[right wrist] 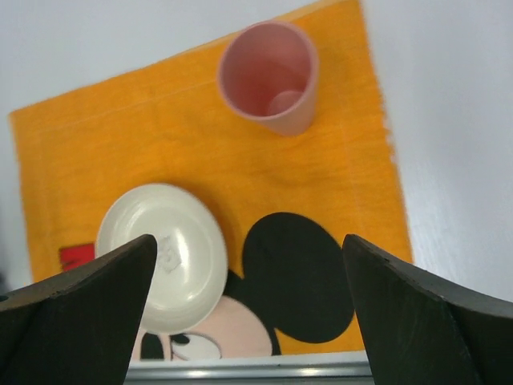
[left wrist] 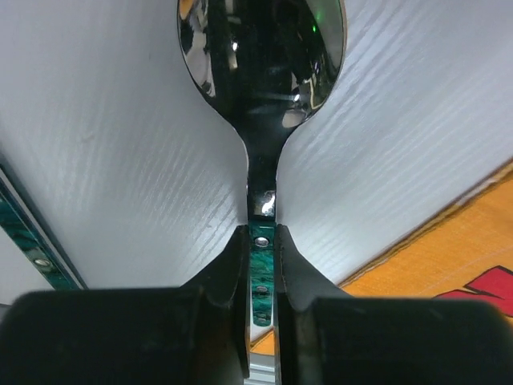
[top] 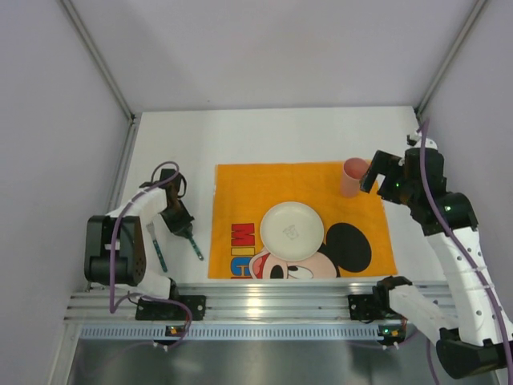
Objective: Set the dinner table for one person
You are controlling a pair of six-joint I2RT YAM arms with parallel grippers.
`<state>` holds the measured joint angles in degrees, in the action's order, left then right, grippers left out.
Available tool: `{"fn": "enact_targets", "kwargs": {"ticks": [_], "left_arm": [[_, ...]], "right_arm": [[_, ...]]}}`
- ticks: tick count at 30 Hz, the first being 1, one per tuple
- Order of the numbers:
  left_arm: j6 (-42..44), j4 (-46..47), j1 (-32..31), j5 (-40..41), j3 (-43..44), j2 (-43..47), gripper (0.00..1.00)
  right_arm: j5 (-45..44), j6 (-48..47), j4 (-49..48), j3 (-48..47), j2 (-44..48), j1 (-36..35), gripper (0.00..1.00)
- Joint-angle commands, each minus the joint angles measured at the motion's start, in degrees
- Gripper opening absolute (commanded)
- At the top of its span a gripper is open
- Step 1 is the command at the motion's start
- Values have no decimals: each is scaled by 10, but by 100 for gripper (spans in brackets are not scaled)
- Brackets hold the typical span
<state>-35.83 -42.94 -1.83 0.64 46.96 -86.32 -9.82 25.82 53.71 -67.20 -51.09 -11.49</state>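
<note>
My left gripper (top: 178, 218) is low over the white dinner table (top: 264, 136), left of the orange mat (top: 240, 192). Its jaws are shut on the green handle of a steel spoon (left wrist: 261, 273), whose shiny bowl (left wrist: 260, 56) points away from the wrist camera. From above, the handle end (top: 196, 250) sticks out toward the rail. A white plate (top: 292, 230) sits mid-mat and a pink cup (top: 351, 176) stands at the mat's far right corner. My right gripper (right wrist: 248, 245) hangs open and empty, just right of the cup (right wrist: 268, 76), looking down on the plate (right wrist: 164, 257).
A second green-handled utensil (top: 158, 249) lies on the table left of the spoon, its handle edge (left wrist: 24, 241) showing in the left wrist view. The ribbed aluminium rail (top: 264, 297) runs along the near edge. Grey walls enclose the table on three sides.
</note>
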Motion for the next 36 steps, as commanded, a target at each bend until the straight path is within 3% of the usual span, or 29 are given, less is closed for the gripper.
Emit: {"fn": "enact_targets", "kwargs": {"ticks": [1, 4, 8, 11, 15, 27, 30, 31, 32, 33, 35, 36], "left_arm": [[47, 10, 2, 13, 63, 26, 0], [37, 15, -5, -77, 110, 70, 0], [-26, 36, -40, -178, 160, 92, 0], [-69, 65, -80, -205, 190, 96, 0], [-88, 75, -126, -244, 246, 82, 0], [-104, 139, -149, -314, 237, 104, 0], [-113, 165, -150, -328, 221, 113, 0], [-114, 173, -151, -331, 219, 116, 0], [-119, 191, -151, -339, 215, 121, 0], [-121, 200, -151, -344, 210, 124, 0], [-121, 217, -151, -351, 207, 127, 0], [-121, 219, -151, -354, 205, 127, 0]], "right_arm": [[240, -46, -101, -12, -13, -17, 100], [340, -18, -164, -4, -55, -81, 100], [352, 30, -244, 0, -130, -190, 100], [368, 69, -313, 6, -186, -261, 100], [351, 63, -330, -25, -262, -338, 100], [290, 45, -331, -107, -383, -376, 96], [281, 44, -331, -115, -401, -381, 83], [281, 43, -333, -120, -409, -382, 70], [278, 42, -333, -122, -413, -383, 36], [276, 41, -333, -123, -415, -386, 22], [264, 40, -333, -125, -414, -389, 0], [258, 39, -333, -123, -409, -390, 0]]}}
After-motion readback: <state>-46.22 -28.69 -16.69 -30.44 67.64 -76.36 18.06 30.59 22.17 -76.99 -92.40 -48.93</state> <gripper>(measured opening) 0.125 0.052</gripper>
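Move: The spoon, gripped near its neck by the left fingers at table level, lies some 55 cm to the right hand's left, about 3 cm back and 25 cm below it. From the left hand, the empty right gripper waits about 55 cm to the right, 2 cm ahead and 25 cm up. The plate is roughly 32 cm to the left hand's right and level with it; the fork lies 9 cm to its left and 6 cm back. The spoon, still pinched in the left fingers, is carried up some 22 cm, right about 18 cm and a little forward over the placemat's far left part, the fingers tilting from straight down to forward-right. The open right hand sweeps about 35 cm left past the plate's far side, sinking slightly and turning counter-clockwise some 55 degrees, then shuts on the green handle. ##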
